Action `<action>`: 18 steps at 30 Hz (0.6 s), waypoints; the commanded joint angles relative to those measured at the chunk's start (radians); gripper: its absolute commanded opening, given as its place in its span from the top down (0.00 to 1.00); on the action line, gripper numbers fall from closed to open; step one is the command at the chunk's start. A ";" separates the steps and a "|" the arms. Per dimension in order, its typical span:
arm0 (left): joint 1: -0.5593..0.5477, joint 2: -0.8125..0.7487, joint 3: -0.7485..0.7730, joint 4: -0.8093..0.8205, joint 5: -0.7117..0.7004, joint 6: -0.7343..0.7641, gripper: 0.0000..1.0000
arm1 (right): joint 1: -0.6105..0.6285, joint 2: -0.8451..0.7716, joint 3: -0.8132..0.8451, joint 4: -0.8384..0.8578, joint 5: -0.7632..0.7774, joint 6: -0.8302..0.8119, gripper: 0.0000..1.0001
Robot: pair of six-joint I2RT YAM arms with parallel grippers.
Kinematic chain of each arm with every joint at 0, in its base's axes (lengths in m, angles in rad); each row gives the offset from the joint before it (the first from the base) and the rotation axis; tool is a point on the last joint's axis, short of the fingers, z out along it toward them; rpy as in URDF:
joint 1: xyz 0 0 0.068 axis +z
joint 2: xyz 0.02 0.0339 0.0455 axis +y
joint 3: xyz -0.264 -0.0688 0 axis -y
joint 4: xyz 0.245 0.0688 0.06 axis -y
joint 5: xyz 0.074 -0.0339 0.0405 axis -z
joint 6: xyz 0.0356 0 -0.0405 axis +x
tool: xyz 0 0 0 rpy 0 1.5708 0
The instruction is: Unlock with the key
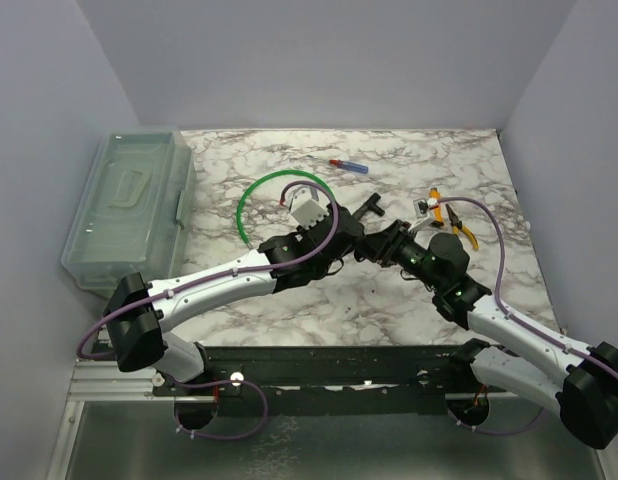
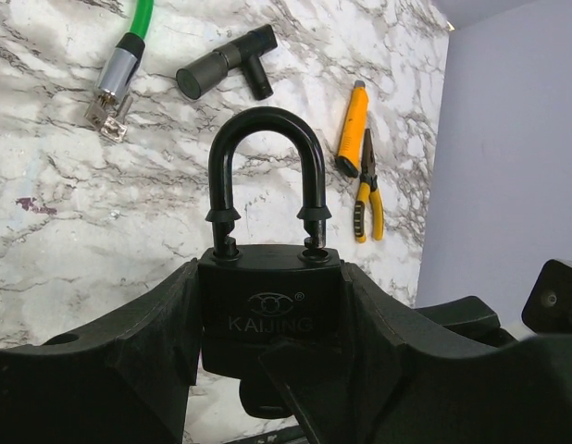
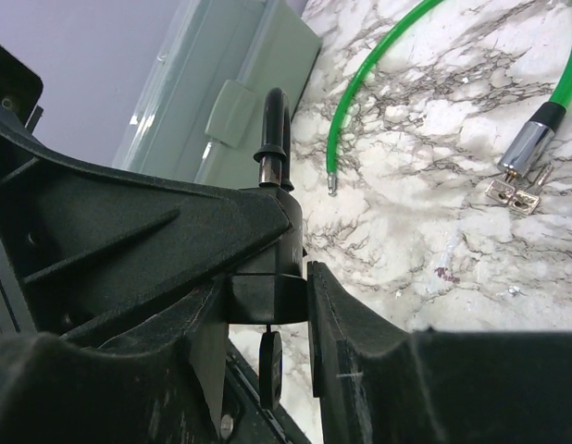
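Note:
A black padlock (image 2: 267, 305) marked KAIJING sits upright between the fingers of my left gripper (image 2: 267, 277), which is opening around its body. Its curved shackle (image 2: 266, 129) rises above the body. The key (image 3: 270, 370) sticks out of the padlock's underside, its dark head hanging below. My right gripper (image 3: 267, 324) reaches in from the other side. Its fingers (image 3: 337, 314) stand on either side of the key head, shut on the padlock's body. In the top view both grippers meet mid-table around the padlock (image 1: 355, 246).
A clear plastic box (image 1: 129, 210) stands at the left edge. Behind the grippers lie a green cable (image 1: 279, 182) with small keys (image 2: 108, 116), a black T-shaped tool (image 1: 369, 208), yellow pliers (image 1: 459, 228), an orange cutter (image 2: 353, 125) and a red-blue marker (image 1: 349, 165).

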 commanded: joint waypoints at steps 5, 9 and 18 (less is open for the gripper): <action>-0.049 -0.061 -0.031 0.032 0.142 0.084 0.02 | 0.001 -0.057 0.009 0.113 0.032 -0.005 1.00; -0.048 -0.109 -0.062 0.032 0.146 0.132 0.01 | 0.001 -0.088 0.020 0.097 -0.006 0.003 1.00; -0.049 -0.293 -0.170 0.088 0.138 0.295 0.06 | 0.001 -0.173 0.007 0.091 -0.171 0.014 1.00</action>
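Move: Both hands already grip the padlock, its body right at each hand point, maybe 1 cm ahead, shackle pointing outward and the key stuck in the end facing the bases, about 4 cm behind either hand point. From the left hand, the black T-handle lies on the table roughly 11 cm ahead, 2 cm right and 18 cm below; the green hose's metal end is some 5 cm ahead, 4 cm left, at that same depth. The left fingers spread wide and let go of the padlock body, then that hand draws back and up about 5 cm, drifting slightly left late on and turning some 10 degrees clockwise. The right fingers keep their pinch on the body and carry the padlock back and up, roughly 3.5 cm, with hardly any wrist turn. ##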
